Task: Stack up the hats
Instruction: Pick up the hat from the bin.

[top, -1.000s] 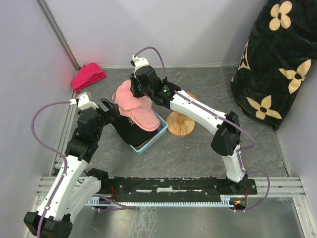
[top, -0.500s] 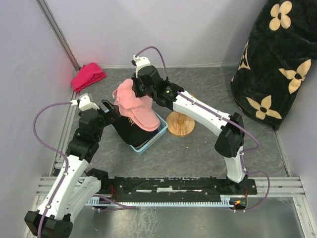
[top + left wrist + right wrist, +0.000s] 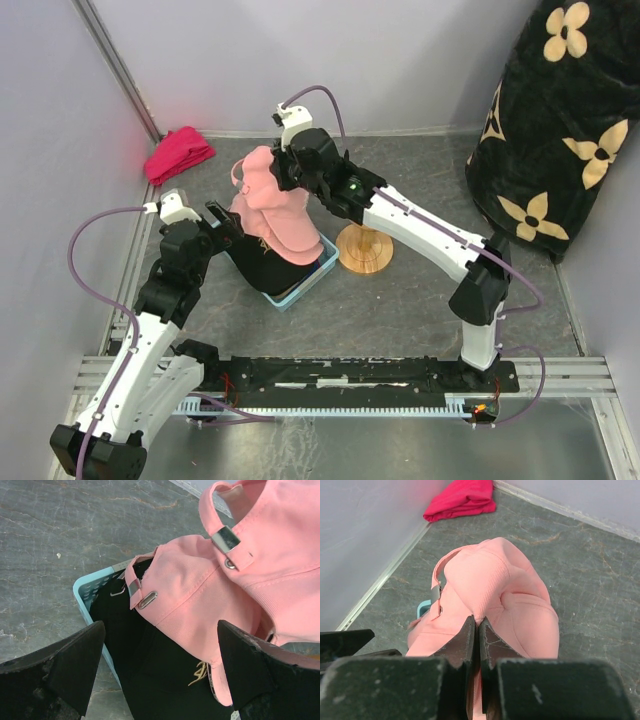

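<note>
A light pink hat (image 3: 258,182) (image 3: 490,580) hangs raised, its crown fabric pinched between my right gripper's (image 3: 284,176) (image 3: 477,624) shut jaws. Under it a second pink hat (image 3: 292,234) (image 3: 190,595) lies on a black hat (image 3: 260,264) (image 3: 160,680) with a gold embroidered logo. Both rest in a small light-blue basket (image 3: 312,277) (image 3: 86,588). My left gripper (image 3: 222,222) (image 3: 161,626) stands wide open just left of the basket, its fingers over the black hat and holding nothing. The raised hat's strap and buckle (image 3: 226,539) show at the upper right of the left wrist view.
A red-pink cloth bundle (image 3: 178,153) (image 3: 462,497) lies in the back left corner by the wall. A round wooden stand (image 3: 364,250) stands right of the basket under my right arm. A big black flower-patterned bundle (image 3: 560,130) fills the back right.
My right gripper has shut on the top pink hat's crown and pulled it up and back off the pile. The left arm has stayed still.
</note>
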Motion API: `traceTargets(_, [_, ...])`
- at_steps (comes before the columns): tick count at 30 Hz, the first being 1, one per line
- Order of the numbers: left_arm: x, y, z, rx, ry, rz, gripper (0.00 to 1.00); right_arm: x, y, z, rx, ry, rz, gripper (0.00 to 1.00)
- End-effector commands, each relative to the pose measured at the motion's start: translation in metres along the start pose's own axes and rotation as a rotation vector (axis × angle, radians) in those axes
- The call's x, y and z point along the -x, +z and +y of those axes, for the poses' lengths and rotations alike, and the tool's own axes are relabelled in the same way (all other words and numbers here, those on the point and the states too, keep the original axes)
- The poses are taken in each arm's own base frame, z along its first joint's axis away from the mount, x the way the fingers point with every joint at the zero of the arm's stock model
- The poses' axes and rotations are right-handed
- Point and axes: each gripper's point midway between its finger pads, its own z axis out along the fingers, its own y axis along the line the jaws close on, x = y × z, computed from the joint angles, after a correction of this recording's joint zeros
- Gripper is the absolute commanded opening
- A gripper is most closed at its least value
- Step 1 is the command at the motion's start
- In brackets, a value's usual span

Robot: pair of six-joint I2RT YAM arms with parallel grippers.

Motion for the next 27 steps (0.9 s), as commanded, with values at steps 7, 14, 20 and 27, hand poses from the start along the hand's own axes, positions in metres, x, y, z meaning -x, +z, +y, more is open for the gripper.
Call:
traceTargets(7, [0.014, -0.001, -0.006, -0.019, -0.056, -0.053, 0.99, 0.086, -0.056, 0.014, 0.054, -0.001, -0.243, 0.07])
traceTargets(14, [0.015, -0.001, -0.005, -0.017, -0.058, -0.057, 0.99, 0.110, -0.086, 0.017, 0.069, 0.004, -0.299, 0.06])
traceTargets(20, [0.019, -0.003, -0.005, -0.014, -0.059, -0.064, 0.99, 0.137, -0.122, 0.014, 0.068, 0.010, -0.366, 0.05])
traceTargets(27, [0.022, -0.005, -0.006, -0.016, -0.056, -0.064, 0.99, 0.173, -0.183, -0.004, 0.020, 0.000, -0.460, 0.05])
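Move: The right hand already pinches the upper pink hat, raised over the bin. The wooden hat stand lies about 19 cm to its right and 7 cm back, its middle some 17 cm lower. The lower pink hat is roughly 4 cm back, 3 cm left and 20 cm below; the black hat 11 cm back, 4 cm left. From the left hand the stand lies about 29 cm right and 3 cm ahead. Keeping its pinch, the right hand lifts the pink hat about 15 cm, drifting right and back, fingers tipping up. ##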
